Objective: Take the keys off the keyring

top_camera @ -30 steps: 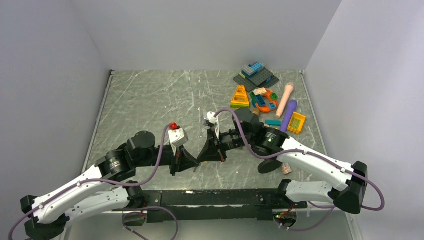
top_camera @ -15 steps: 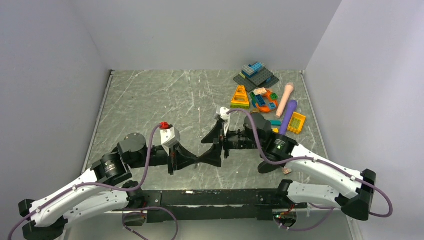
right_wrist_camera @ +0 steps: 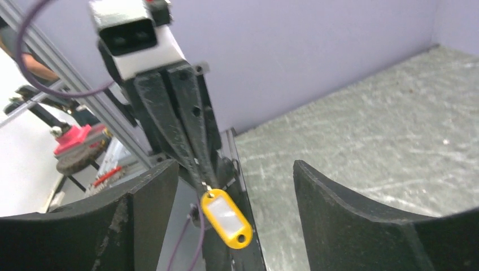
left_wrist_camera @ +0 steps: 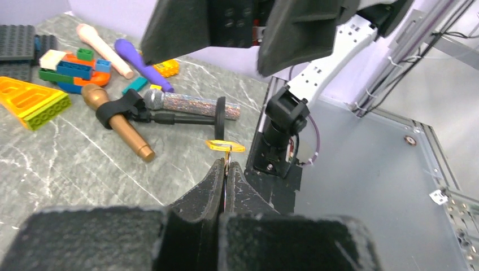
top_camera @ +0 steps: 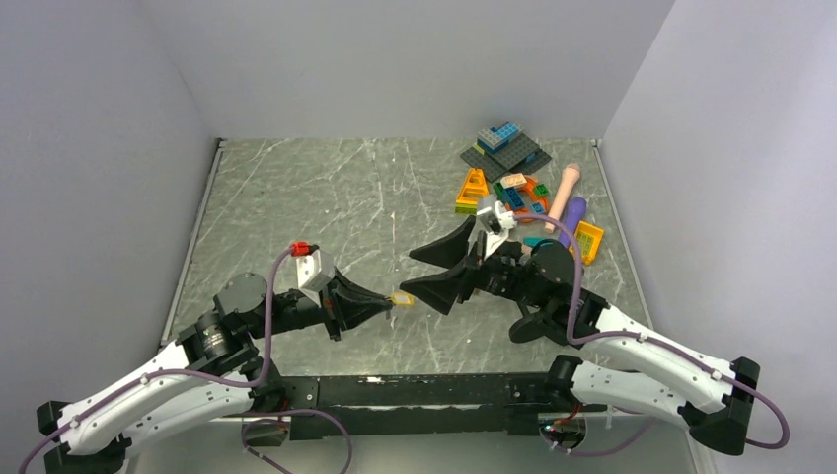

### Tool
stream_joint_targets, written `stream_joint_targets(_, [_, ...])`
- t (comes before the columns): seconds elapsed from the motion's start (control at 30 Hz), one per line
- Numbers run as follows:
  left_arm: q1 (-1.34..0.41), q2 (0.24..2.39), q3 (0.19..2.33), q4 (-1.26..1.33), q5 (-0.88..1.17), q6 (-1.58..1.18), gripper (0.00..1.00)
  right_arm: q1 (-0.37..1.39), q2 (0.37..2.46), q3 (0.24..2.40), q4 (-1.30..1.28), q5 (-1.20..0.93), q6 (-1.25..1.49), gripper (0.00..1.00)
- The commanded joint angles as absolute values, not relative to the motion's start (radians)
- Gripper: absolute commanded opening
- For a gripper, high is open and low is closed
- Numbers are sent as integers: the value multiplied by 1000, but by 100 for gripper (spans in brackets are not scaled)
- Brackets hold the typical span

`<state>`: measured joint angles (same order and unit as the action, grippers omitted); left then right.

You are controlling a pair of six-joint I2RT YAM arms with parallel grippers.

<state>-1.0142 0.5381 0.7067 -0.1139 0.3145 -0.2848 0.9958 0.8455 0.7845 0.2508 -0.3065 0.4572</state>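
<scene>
My left gripper (top_camera: 388, 301) is shut on a thin metal keyring (left_wrist_camera: 228, 160), held above the table. Only a sliver of the ring shows between the pads. A yellow plastic key tag (top_camera: 402, 297) with a white label hangs from the ring just past the fingertips; it also shows in the left wrist view (left_wrist_camera: 225, 145) and the right wrist view (right_wrist_camera: 226, 217). I see no brass key in any view. My right gripper (top_camera: 415, 272) is wide open and empty. It faces the left gripper's tip (right_wrist_camera: 206, 183), with the tag between and just short of its fingers (right_wrist_camera: 152, 192).
Toys lie at the back right: an orange triangle (top_camera: 474, 191), coloured bricks on a grey baseplate (top_camera: 505, 150), a pink microphone (top_camera: 564, 196) and a purple one (top_camera: 571, 219). A gold toy microphone (left_wrist_camera: 116, 121) and a glitter microphone on a black stand (left_wrist_camera: 186, 104) lie under the right arm.
The two grippers were tip to tip near the middle. They have drawn apart: the left moved left with the ring and tag, the right moved right and stands wide open.
</scene>
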Motion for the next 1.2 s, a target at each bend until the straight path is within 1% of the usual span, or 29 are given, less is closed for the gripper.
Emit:
stream_joint_targets(0.0, [-1017, 554, 771, -40, 213, -274, 0, 997, 835, 810, 397, -329, 435, 73])
stream_joint_targets(0.17, [-1016, 586, 824, -19, 147, -272, 0, 997, 908, 879, 378, -465, 371, 59])
stream_joint_targets(0.27, [-1012, 588, 819, 42, 148, -268, 0, 997, 920, 917, 349, -508, 310, 56])
stream_joint_targets(0.43, [-1002, 588, 841, 22, 186, -252, 0, 988, 940, 1018, 225, -538, 239, 48])
stream_joint_targets(0.6, [-1000, 580, 837, 8, 204, -237, 0, 983, 965, 1045, 193, -567, 230, 40])
stream_joint_targets(1.0, [-999, 586, 823, 25, 230, -233, 0, 980, 998, 1061, 168, -579, 219, 28])
stream_joint_targets(1.17, [-999, 596, 823, 32, 232, -234, 0, 980, 998, 1063, 167, -581, 219, 22])
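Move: The left gripper already holds the keys pinched in shut fingers, with the open right gripper's fingertips about 4 cm ahead of it, 4 cm to its right and 3 cm higher. The keyring, at the left fingertips, therefore lies from the right hand some 4 cm back, 3 cm to its left and 3 cm below. The yellow tag sticks out about 1 cm to the right of the keyring, level with it. Raise the left gripper about 6 cm and slightly forward, keeping its fingers shut on the keys, then hold it there. Bring the right gripper up about 6 cm while easing left and slightly back, then down again some 2.5 cm onto the keyring, rolling its forward side up about 15 degrees and narrowing its wide-open fingers to a small gap astride the keyring at the tag's end, without shutting them. ##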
